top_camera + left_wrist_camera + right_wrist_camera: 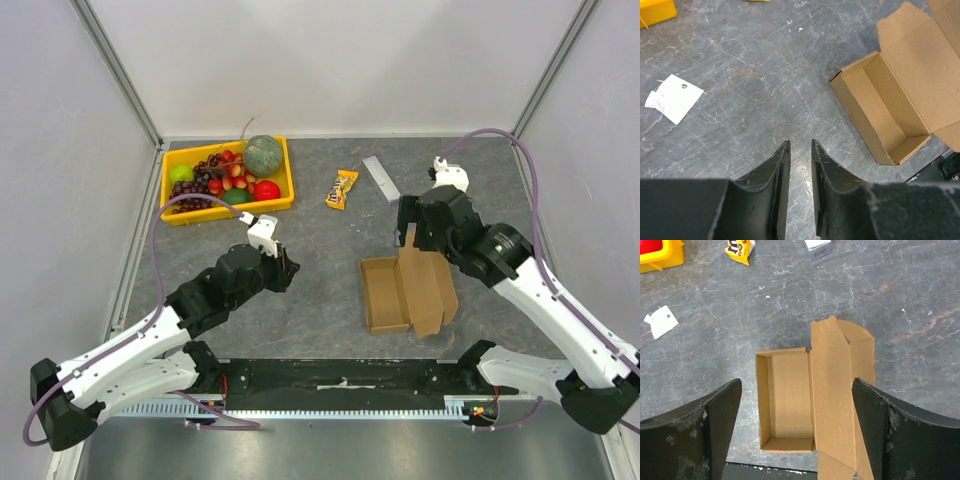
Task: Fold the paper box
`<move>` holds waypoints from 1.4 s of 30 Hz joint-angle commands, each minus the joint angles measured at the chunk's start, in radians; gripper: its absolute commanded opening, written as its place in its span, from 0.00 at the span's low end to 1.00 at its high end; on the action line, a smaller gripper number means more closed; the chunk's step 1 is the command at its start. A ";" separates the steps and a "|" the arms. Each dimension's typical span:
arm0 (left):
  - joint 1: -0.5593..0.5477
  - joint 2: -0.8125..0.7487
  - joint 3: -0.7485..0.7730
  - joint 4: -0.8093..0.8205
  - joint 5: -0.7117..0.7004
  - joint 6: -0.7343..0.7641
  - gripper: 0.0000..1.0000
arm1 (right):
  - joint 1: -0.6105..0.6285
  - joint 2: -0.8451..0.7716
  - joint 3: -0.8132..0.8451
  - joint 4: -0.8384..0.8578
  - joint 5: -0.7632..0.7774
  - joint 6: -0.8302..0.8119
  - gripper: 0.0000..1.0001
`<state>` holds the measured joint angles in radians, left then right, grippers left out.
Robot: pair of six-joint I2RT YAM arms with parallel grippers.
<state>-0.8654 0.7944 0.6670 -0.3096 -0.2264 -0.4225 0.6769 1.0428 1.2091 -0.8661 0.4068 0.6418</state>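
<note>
The paper box [385, 295] is brown cardboard, standing as an open tray near the table's front, right of centre. Its lid flap [430, 285] stands up along the tray's right side, with side tabs loose. My right gripper [408, 228] hovers above the box's far end, open wide and empty. In the right wrist view the box [787, 400] and lid [832, 390] lie between and below the jaws of this gripper [796, 381]. My left gripper [287, 270] is left of the box and apart from it. Its jaws [800, 142] are almost shut, empty, over bare table; the box [890, 115] shows at right.
A yellow fruit tray [228, 207] sits at the back left. An orange candy packet [342, 188] and a grey bar [381, 178] lie behind the box. A white paper tag [675, 97] lies left of my left gripper. A black strip [340, 375] runs along the near edge.
</note>
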 commanded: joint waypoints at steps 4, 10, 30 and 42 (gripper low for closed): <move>0.003 0.023 0.049 0.021 0.035 -0.032 0.30 | -0.002 0.197 0.230 -0.145 0.043 -0.048 0.98; 0.006 0.040 0.065 0.000 0.030 -0.004 0.32 | -0.002 -0.055 -0.075 0.188 -0.031 -0.067 0.98; 0.491 0.416 0.117 0.009 0.067 -0.114 0.95 | -0.002 -0.029 -0.056 0.079 -0.140 -0.109 0.95; 0.505 0.723 0.261 0.084 0.038 -0.085 0.98 | -0.002 -0.078 -0.121 0.067 -0.145 -0.145 0.95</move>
<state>-0.3614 1.4620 0.8547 -0.2813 -0.1562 -0.5087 0.6765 0.9802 1.0992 -0.7948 0.2729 0.5228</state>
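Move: The left hand, barely a third open, is headed for the white tag flat on the table, roughly 15 cm ahead, 8 cm to its left and 19 cm below. The fruit crate's middle stands about 20 cm beyond the tag and 11 cm left of it; the box's open tray lies some 2 cm ahead and 20 cm to the hand's right. From the right hand the tag is about 12 cm ahead, 33 cm left, 26 cm below. Towards the white tag goes the left hand, touching nothing: after a brief pause it sweeps forward and left, then drops mostly downward, about 12 cm each forward and down and 9 cm left, fingers opening wide while it tips down and turns counter-clockwise, some 25 degrees each. The right hand hovers wide open over the box, rocking forward and back 2 cm or so and easing slightly lower. ##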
